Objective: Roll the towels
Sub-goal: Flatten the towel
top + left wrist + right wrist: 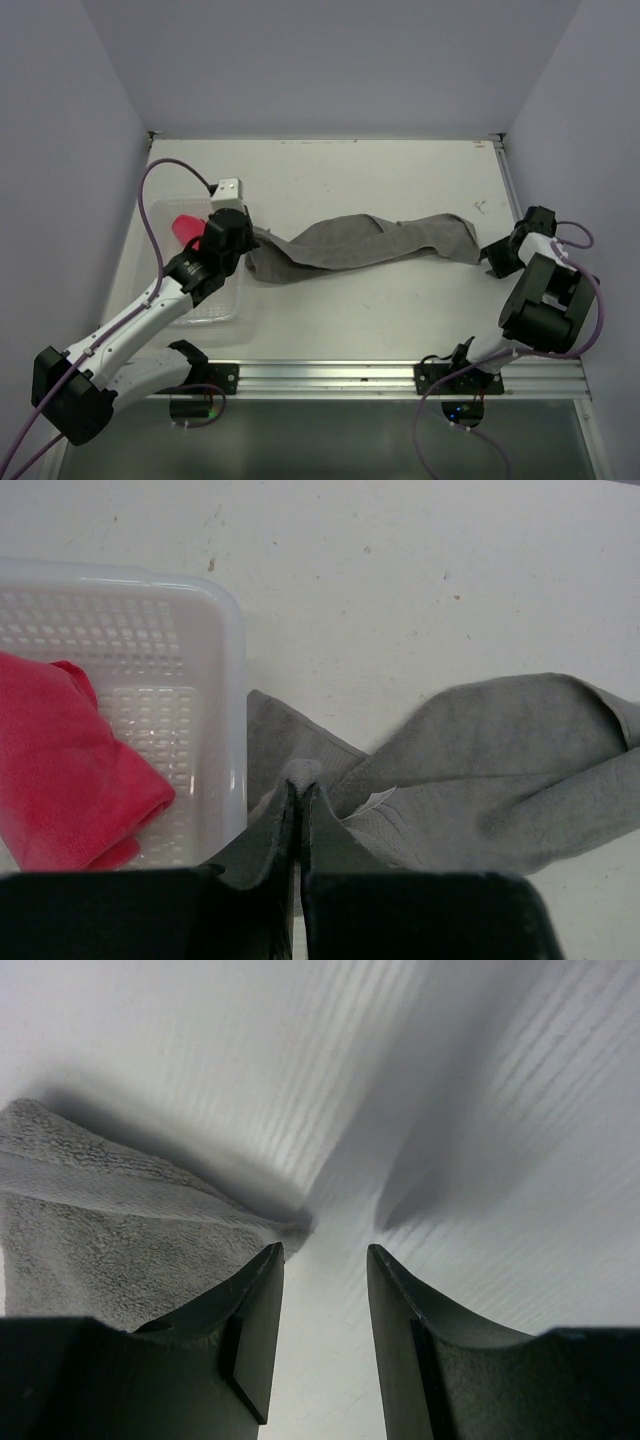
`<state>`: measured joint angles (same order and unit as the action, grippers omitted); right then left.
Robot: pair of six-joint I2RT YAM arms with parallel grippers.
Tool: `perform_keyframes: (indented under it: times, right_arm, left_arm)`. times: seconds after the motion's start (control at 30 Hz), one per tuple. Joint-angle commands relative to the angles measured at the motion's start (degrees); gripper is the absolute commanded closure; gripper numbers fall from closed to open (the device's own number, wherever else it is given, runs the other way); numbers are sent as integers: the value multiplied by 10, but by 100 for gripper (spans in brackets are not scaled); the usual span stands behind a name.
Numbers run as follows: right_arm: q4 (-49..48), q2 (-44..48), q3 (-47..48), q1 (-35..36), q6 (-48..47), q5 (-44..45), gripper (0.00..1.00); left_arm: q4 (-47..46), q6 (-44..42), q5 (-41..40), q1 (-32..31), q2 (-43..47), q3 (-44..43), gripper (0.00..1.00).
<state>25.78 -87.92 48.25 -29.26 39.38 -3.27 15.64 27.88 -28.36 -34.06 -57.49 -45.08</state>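
The grey towel (pixel 365 243) lies stretched in a long crumpled strip across the table, from the basket to the right side. My left gripper (pixel 252 238) is shut on its left end; in the left wrist view the jaws (pixel 299 792) pinch a fold of the grey towel (pixel 480 780). The pink-red towel (pixel 187 229) lies bunched in the white basket (pixel 215 310), also in the left wrist view (pixel 70 770). My right gripper (pixel 492 258) is open and empty just right of the grey towel's right end (pixel 110 1230), fingertips (pixel 325 1255) over bare table.
The white perforated basket (pixel 225 680) sits at the left, close to the left wall. Grey walls enclose the table on three sides. A metal rail (pixel 330 375) runs along the near edge by the arm bases.
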Motion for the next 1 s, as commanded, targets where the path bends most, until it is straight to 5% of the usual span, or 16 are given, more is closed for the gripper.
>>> perform_keyframes:
  times: [0.0, 0.7, 0.97]
  right_arm:
    - [0, -18, 44, 25, -23, 53, 57]
    - [30, -138, 100, 83, -43, 101, 59]
    - [36, -134, 101, 89, -47, 79, 89]
  left_arm:
    - [-41, 2, 18, 8, 18, 9, 100]
    - [-47, -3, 29, 12, 25, 18, 100]
    - [-47, -4, 65, 34, 15, 10, 100]
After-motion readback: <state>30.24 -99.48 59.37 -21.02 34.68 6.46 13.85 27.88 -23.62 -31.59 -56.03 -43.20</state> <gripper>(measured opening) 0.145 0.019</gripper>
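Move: The grey towel's near right corner lies about 3 cm ahead of the open right fingers, 1 cm to their left and 1 cm below. The same end's far corner is some 14 cm ahead of this hand and 4 cm to its left, and the table's right edge runs roughly 10 cm to the hand's right, level with it. From the left hand, which holds the towel's other end up, the near right corner is about 50 cm right, 1 cm ahead and 18 cm below. Slide the open right gripper forward about 3 cm to the towel's near right corner, easing down 1 to 1.5 cm as you go. Turn the wrist some 10 degrees counter-clockwise and tip the fingers a little steeper, then close them to pinch the corner. Keep the left gripper shut on its raised end, almost still. ##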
